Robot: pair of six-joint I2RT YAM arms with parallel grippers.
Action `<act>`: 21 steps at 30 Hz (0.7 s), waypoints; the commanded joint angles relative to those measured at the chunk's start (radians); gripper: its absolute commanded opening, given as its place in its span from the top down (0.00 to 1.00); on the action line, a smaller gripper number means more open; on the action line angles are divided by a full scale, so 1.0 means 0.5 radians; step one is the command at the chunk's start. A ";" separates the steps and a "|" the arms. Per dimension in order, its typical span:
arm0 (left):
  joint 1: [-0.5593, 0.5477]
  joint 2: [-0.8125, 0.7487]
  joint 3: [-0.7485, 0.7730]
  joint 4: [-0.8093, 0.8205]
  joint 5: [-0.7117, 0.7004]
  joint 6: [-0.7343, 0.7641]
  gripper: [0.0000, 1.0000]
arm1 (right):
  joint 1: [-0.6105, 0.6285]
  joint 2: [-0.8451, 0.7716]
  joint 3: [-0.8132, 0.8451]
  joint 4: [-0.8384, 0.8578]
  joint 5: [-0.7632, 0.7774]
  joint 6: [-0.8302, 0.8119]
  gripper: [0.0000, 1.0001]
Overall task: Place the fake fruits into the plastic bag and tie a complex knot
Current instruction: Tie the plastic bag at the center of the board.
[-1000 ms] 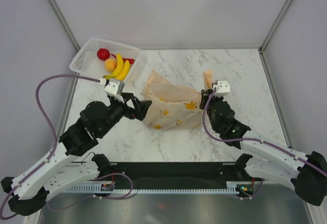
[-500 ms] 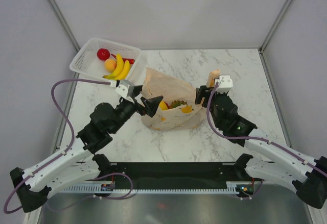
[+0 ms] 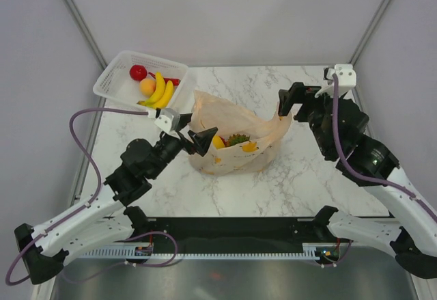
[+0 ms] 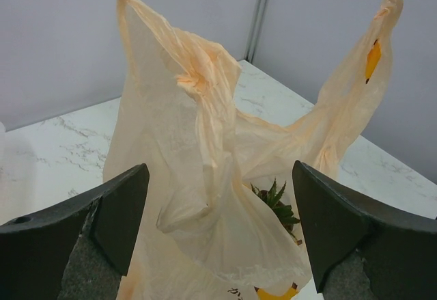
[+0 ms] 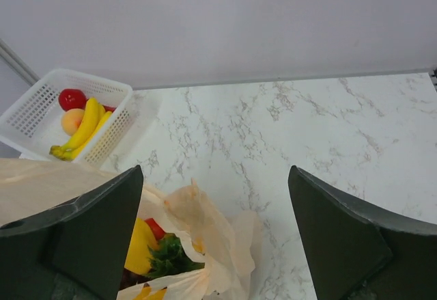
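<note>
The plastic bag (image 3: 235, 130) stands open mid-table, with a pineapple (image 3: 237, 139) and a yellow fruit (image 3: 218, 141) inside. One bag handle (image 4: 193, 80) sticks up in the left wrist view, and the pineapple's green crown (image 4: 275, 201) shows behind it. My left gripper (image 3: 198, 137) is open at the bag's left side, with the bag's folds (image 4: 205, 197) in front of its jaws. My right gripper (image 3: 292, 100) is open and raised above the bag's right handle (image 3: 282, 119), holding nothing. Below it the bag (image 5: 218, 245) shows the pineapple (image 5: 141, 247) and a red fruit (image 5: 156, 227).
A white lattice basket (image 3: 115, 76) at the back left holds a red apple (image 3: 138, 72), a peach (image 3: 147, 85), bananas (image 3: 160, 91) and a red chili (image 3: 173, 80). It also shows as the basket (image 5: 34, 108) in the right wrist view. Walls enclose the marble table (image 3: 307, 177).
My right gripper opened, let go of the bag's right handle, and lifted away to the back right. My left gripper moved in against the bag, whose mouth now gapes and shows the fruits.
</note>
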 commanded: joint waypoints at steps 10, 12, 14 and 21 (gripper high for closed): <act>0.001 -0.167 -0.237 0.333 0.020 0.224 0.06 | 0.020 0.493 1.145 -0.766 -1.057 0.081 0.32; 0.001 -0.188 -0.299 0.423 0.050 0.224 0.06 | 0.060 0.582 1.166 -0.745 -1.131 0.127 0.31; 0.001 -0.183 -0.329 0.462 0.069 0.248 0.06 | 0.136 0.646 1.170 -0.717 -1.202 0.152 0.30; -0.002 -0.140 -0.339 0.515 0.090 0.316 0.06 | 0.554 0.901 1.289 -0.652 -1.031 0.195 0.27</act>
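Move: The plastic bag's left handle stands up about 25 cm to the right hand's left, level with it forward and some 5 cm lower; from the left hand it is about 5 cm ahead, 1 cm to the right and slightly higher. The bag's right handle is roughly 3 cm ahead of the right hand, 4 cm left and 13 cm below. The fruit in the bag sits some 18 cm left of the right hand, level forward, about 25 cm down. The bag's left handle is what the right hand heads for: empty, it leaves the right handle, climbs about 9 cm, then swings left over the open bag, some 18 cm in all, drawing back a little and sinking again. It turns about 40 degrees counter-clockwise, dips its fingertips and narrows its fingers partway. The open left hand sinks about 2 cm, tipping slightly up. ##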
